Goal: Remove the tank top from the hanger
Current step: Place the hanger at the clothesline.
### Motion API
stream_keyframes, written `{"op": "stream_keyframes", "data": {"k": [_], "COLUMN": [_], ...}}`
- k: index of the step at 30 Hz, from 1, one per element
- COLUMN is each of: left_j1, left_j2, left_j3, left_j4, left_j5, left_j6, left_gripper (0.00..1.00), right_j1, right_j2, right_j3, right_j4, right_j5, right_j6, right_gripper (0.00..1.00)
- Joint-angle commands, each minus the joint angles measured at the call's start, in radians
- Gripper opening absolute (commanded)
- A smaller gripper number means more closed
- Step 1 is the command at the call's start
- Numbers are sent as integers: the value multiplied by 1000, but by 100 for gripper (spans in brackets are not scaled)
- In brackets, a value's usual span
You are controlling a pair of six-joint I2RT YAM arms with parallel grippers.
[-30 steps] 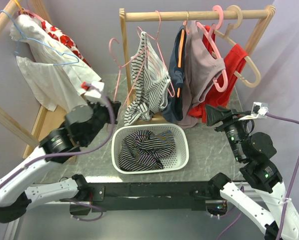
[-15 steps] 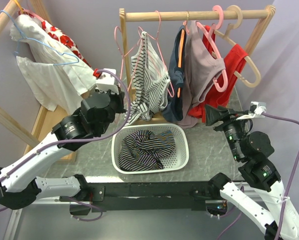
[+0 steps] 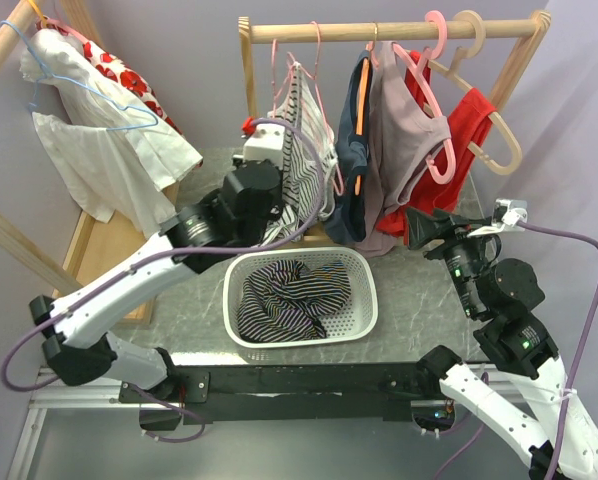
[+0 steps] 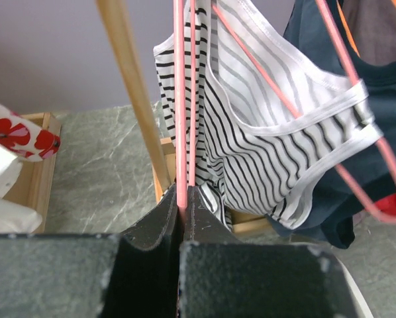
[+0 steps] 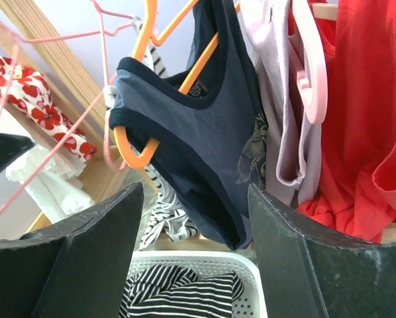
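The black-and-white striped tank top [image 4: 271, 152] hangs on a thin pink wire hanger [image 4: 183, 99] at the left end of the wooden rail [image 3: 379, 30]. My left gripper [image 4: 183, 193] is shut on the wire of a second, empty pink hanger, right beside the rail's wooden post [image 4: 135, 99]. In the top view the striped tank top [image 3: 304, 150] drapes next to my raised left arm. My right gripper [image 5: 195, 212] stands open below a navy tank top [image 5: 204, 126] on an orange hanger [image 5: 135, 149], touching neither. It shows in the top view as well, right gripper [image 3: 424, 228].
A white basket [image 3: 364, 300] holding striped clothing sits below the rail. A mauve top [image 3: 404, 130] and a red top [image 3: 469, 130] hang further right on the rail. A white garment with red flowers [image 3: 99, 140] hangs on a second rack at the left.
My left arm has risen and swung right toward the rail, carrying the empty pink hanger with it. The right arm has barely moved.
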Motion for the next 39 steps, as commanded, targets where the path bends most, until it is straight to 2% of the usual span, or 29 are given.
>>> {"op": "stream_keyframes", "data": {"k": [1,11,16,19,25,28,37,39], "left_j1": [-5,24,63,81,159,213,225,227], "left_j2": [57,127,130,173,207,245,212,192], "left_j3": [137,231,235,292,317,344,251,225], "left_j4": [-29,-57,-35,-66,-65,-115,-80,-72], "left_j5": [-42,-81,-53,-48,31,111,154,171], "left_j6": [31,31,36,42,37,2,-35,-47], "left_gripper": [1,1,1,1,1,1,1,4], "right_j1": [-10,-22,-27,-30,-32,-33,-35,-35], "right_j2": [14,30,37,40,37,35,49,55], "right_j3": [14,21,21,20,21,21,21,26], "right_j4": [53,60,70,73,73,74,88,90], "right_j5": [-25,-54,-65,-71,-83,-83,-98,-105], "right_j6": [-12,-15,-14,-11,-5,-6,-8,-9], "right_gripper": [72,72,72,72,72,72,73,73]}}
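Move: The left hand, still gripping the empty pink hanger near one end, has the free spot on the clothesline some 26 cm ahead, about 2 cm to its left and roughly 15 cm above. The rack's post stands about 24 cm ahead and 5 cm left; the striped tank top hangs about 13 cm ahead and 5 cm right, the blue top 15 cm ahead and 14 cm right. From the idle right hand that free spot is about 34 cm ahead, 28 cm left and 16 cm up. Forward towards the clothesline by about 8 cm, in an arc: the left hand climbs some 3 cm while swerving slightly right and then back left, bringing the hanger's hook up to the rod between the post and the striped tank top, then sinks 4 to 5 cm as it finishes the reach. The wrist yaws a little counter-clockwise; the fingers stay shut on the hanger. ##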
